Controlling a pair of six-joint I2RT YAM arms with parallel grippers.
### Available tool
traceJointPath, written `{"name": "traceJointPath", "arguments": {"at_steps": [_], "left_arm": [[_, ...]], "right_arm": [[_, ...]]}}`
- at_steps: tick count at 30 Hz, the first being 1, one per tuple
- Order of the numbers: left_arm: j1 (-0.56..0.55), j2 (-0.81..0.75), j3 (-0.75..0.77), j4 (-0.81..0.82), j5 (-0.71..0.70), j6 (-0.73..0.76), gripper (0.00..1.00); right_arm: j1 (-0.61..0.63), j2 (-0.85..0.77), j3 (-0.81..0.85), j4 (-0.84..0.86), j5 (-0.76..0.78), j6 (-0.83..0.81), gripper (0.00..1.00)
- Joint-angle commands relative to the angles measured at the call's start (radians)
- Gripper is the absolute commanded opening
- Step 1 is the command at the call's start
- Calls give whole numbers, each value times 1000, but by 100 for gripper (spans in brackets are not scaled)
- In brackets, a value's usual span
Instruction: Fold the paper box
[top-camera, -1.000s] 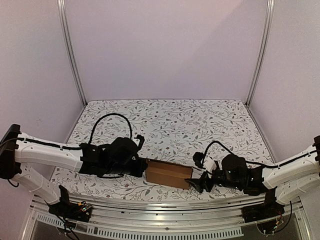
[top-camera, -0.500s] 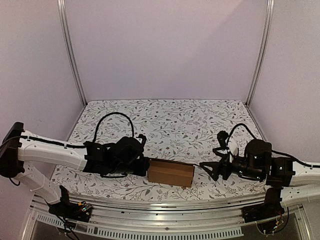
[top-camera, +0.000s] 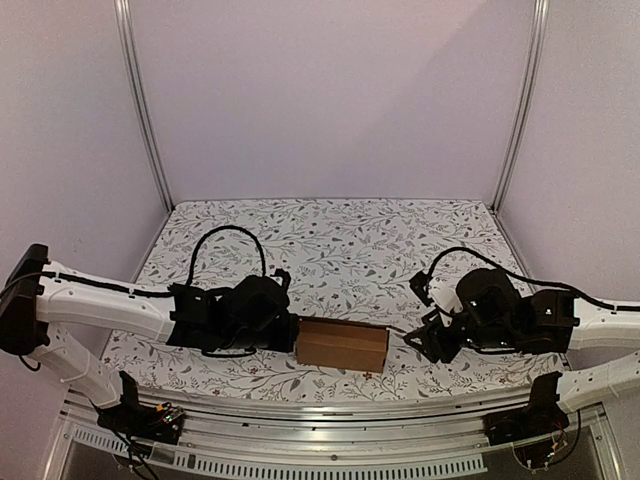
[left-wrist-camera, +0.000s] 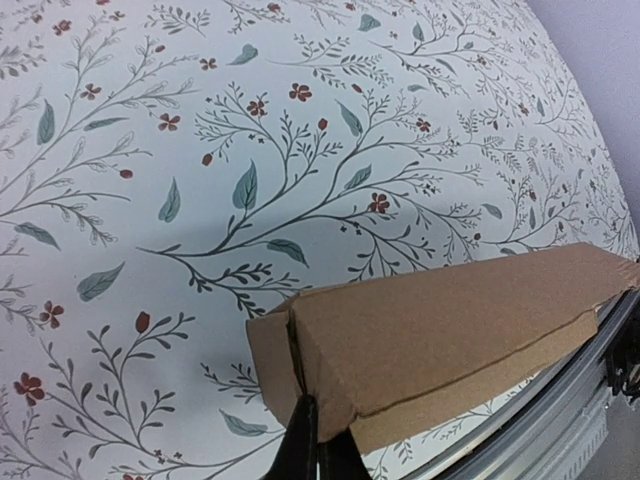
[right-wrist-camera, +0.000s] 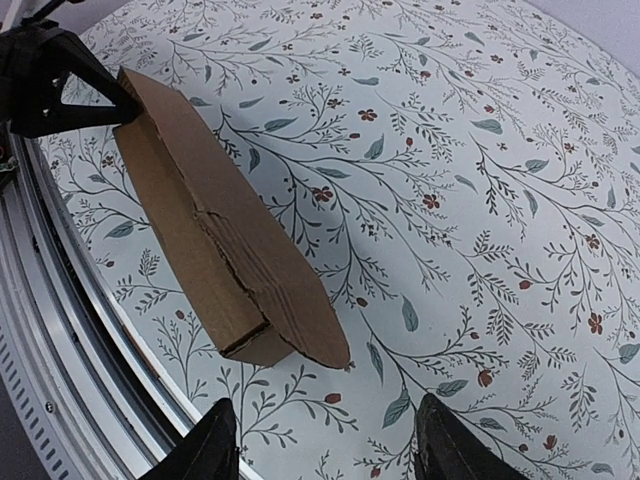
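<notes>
The paper box (top-camera: 342, 345) is a small oblong of plain brown cardboard lying near the table's front edge. My left gripper (top-camera: 289, 336) is shut, and its closed tips (left-wrist-camera: 318, 442) touch the box's (left-wrist-camera: 450, 330) left end at the seam between two flaps. Nothing shows between its fingers. My right gripper (top-camera: 424, 340) hovers open a little to the right of the box, apart from it. In the right wrist view the box (right-wrist-camera: 210, 230) ends in a rounded flap sticking out above the table, ahead of the open gripper (right-wrist-camera: 325, 445).
The table is covered with a floral-patterned cloth (top-camera: 350, 240). A metal rail (top-camera: 330, 405) runs along the front edge, close to the box. Pale walls and two upright posts (top-camera: 145, 110) close in the sides and back.
The right gripper left the box's right end, drew off to the right, then came partway back with its jaws narrower. The left gripper stayed shut against the box's left end.
</notes>
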Motion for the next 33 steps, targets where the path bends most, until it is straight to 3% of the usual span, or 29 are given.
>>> {"name": "traceJointPath", "arguments": {"at_steps": [1,20,29,33], "left_arm": [[-28,60,-43,-175,69,-22,0],[-28,54,-41,-189,64,-16,0],[-29,59,-37,-188,61,-21,0],[-31,61,-31,-189,56,-26,0]], "right_arm": [[-2,54,53,-60,-13,-44,58],[-2,277,170,-65,29,-182,31],[-2,296,186,-54,39,-169,0],[0,289,198,-56,18,-149,0]]}}
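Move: The right hand, its fingers over half open, is just short of the free right-hand tab of the box's lid flap, which lies about 2 cm ahead, 3 cm to its left and 3 cm below. The box body's middle is some 14 cm to this hand's left, about level in reach and roughly 6 cm lower. From the left hand, shut on the flap's left end, the same tab lies about 23 cm to the right, near enough level in reach and height. The right hand sinks about 3 cm while working some 2.5 cm left and nearly 2 cm forward to the flap's right-hand tab, the wrist tilting about 15 degrees so that its fingers point more steeply down, and the fingers close fully to pinch the tab's tip. The left hand stays put throughout, fingers still shut on the flap's left end and steadying the box. ##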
